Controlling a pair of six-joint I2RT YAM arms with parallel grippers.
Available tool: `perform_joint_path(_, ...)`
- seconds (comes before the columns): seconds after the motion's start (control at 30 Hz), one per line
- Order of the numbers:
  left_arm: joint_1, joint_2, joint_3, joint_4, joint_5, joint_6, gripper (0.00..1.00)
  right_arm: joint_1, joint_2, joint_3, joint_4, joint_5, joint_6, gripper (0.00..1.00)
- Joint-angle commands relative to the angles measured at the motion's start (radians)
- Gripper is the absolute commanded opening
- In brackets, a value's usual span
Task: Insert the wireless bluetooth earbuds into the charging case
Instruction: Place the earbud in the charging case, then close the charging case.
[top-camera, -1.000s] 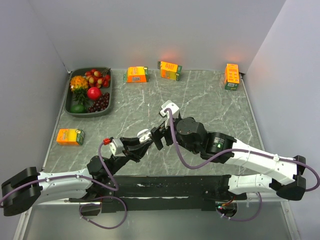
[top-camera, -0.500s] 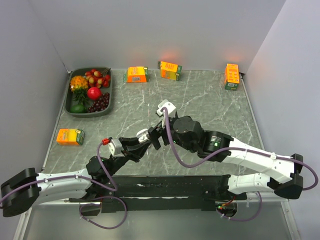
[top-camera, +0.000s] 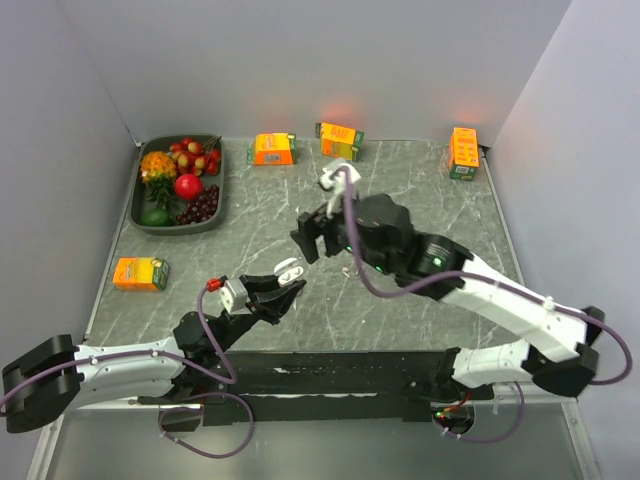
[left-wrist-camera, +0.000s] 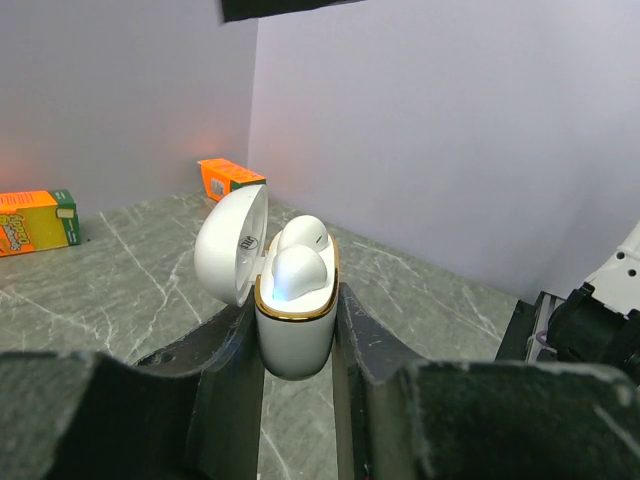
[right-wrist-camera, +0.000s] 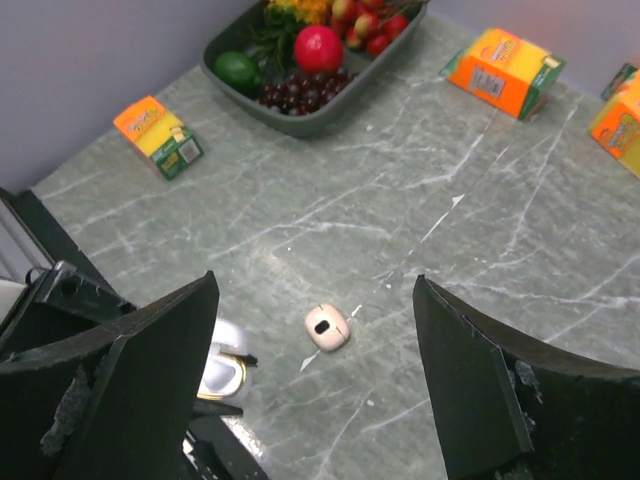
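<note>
The white charging case (left-wrist-camera: 295, 330) with a gold rim stands upright between my left gripper's (left-wrist-camera: 297, 312) fingers, which are shut on its sides. Its lid (left-wrist-camera: 232, 245) is swung open to the left. Two white earbuds (left-wrist-camera: 293, 275) sit in the case, one behind the other. In the top view the case (top-camera: 288, 268) is held well above the table's near middle. My right gripper (top-camera: 312, 238) hangs farther back and higher, open, with nothing between its fingers. Its wrist view looks down on the case (right-wrist-camera: 222, 365) at lower left.
A small beige rounded-square piece (right-wrist-camera: 327, 327) with a hole lies on the marble below my right gripper. A dark fruit tray (top-camera: 222, 190) sits at the far left. Orange cartons stand at the back (top-camera: 272, 149), (top-camera: 340, 140), (top-camera: 463, 152) and at the left edge (top-camera: 140, 272).
My right gripper has drawn away from the case, rising and moving toward the back of the table, still open. The left gripper and case have stayed put.
</note>
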Motion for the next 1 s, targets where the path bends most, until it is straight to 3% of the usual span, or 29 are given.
perform_joint_path(0.0,-0.002,-0.001,0.033,0.027,0.023,0.013,0.01,-0.021,0.145,0.147,-0.123,-0.088,-0.016,0.80)
perform_joint_path(0.17,-0.002,-0.013,0.026,0.016,0.020,0.010,0.01,-0.022,0.241,0.238,-0.201,-0.145,-0.033,0.61)
perform_joint_path(0.2,0.000,-0.015,0.025,0.014,0.019,0.009,0.01,-0.022,0.243,0.240,-0.209,-0.152,-0.035,0.53)
perform_joint_path(0.37,0.000,-0.019,0.019,0.014,0.008,0.006,0.01,-0.016,0.219,0.209,-0.212,-0.174,-0.038,0.34)
perform_joint_path(0.97,0.000,-0.013,0.033,-0.003,-0.023,0.009,0.01,0.048,0.119,0.088,-0.211,-0.200,-0.027,0.27)
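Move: The left hand still pinches the open charging case, both earbuds in it, its middle 1 cm ahead, 1 cm to the right and 2 cm above the finger pads. From the right hand the case lies roughly 4 cm back, 5 cm left and 9 cm below. On the table, some 22 cm below the right hand, a pink case lies about level with it and 5 cm left; a loose earbud lies about 2 cm ahead and 6 cm to the right. Down and to the left, about 6 cm down and 4 left, the right hand swings in over the far side of the charging case's lid, its wide-open fingers closing to about a quarter as it goes. It then draws back some 4 cm, turning slightly counter-clockwise, a finger coming against the raised lid to push it over the earbuds. The left hand keeps its pinch and sinks slightly. ##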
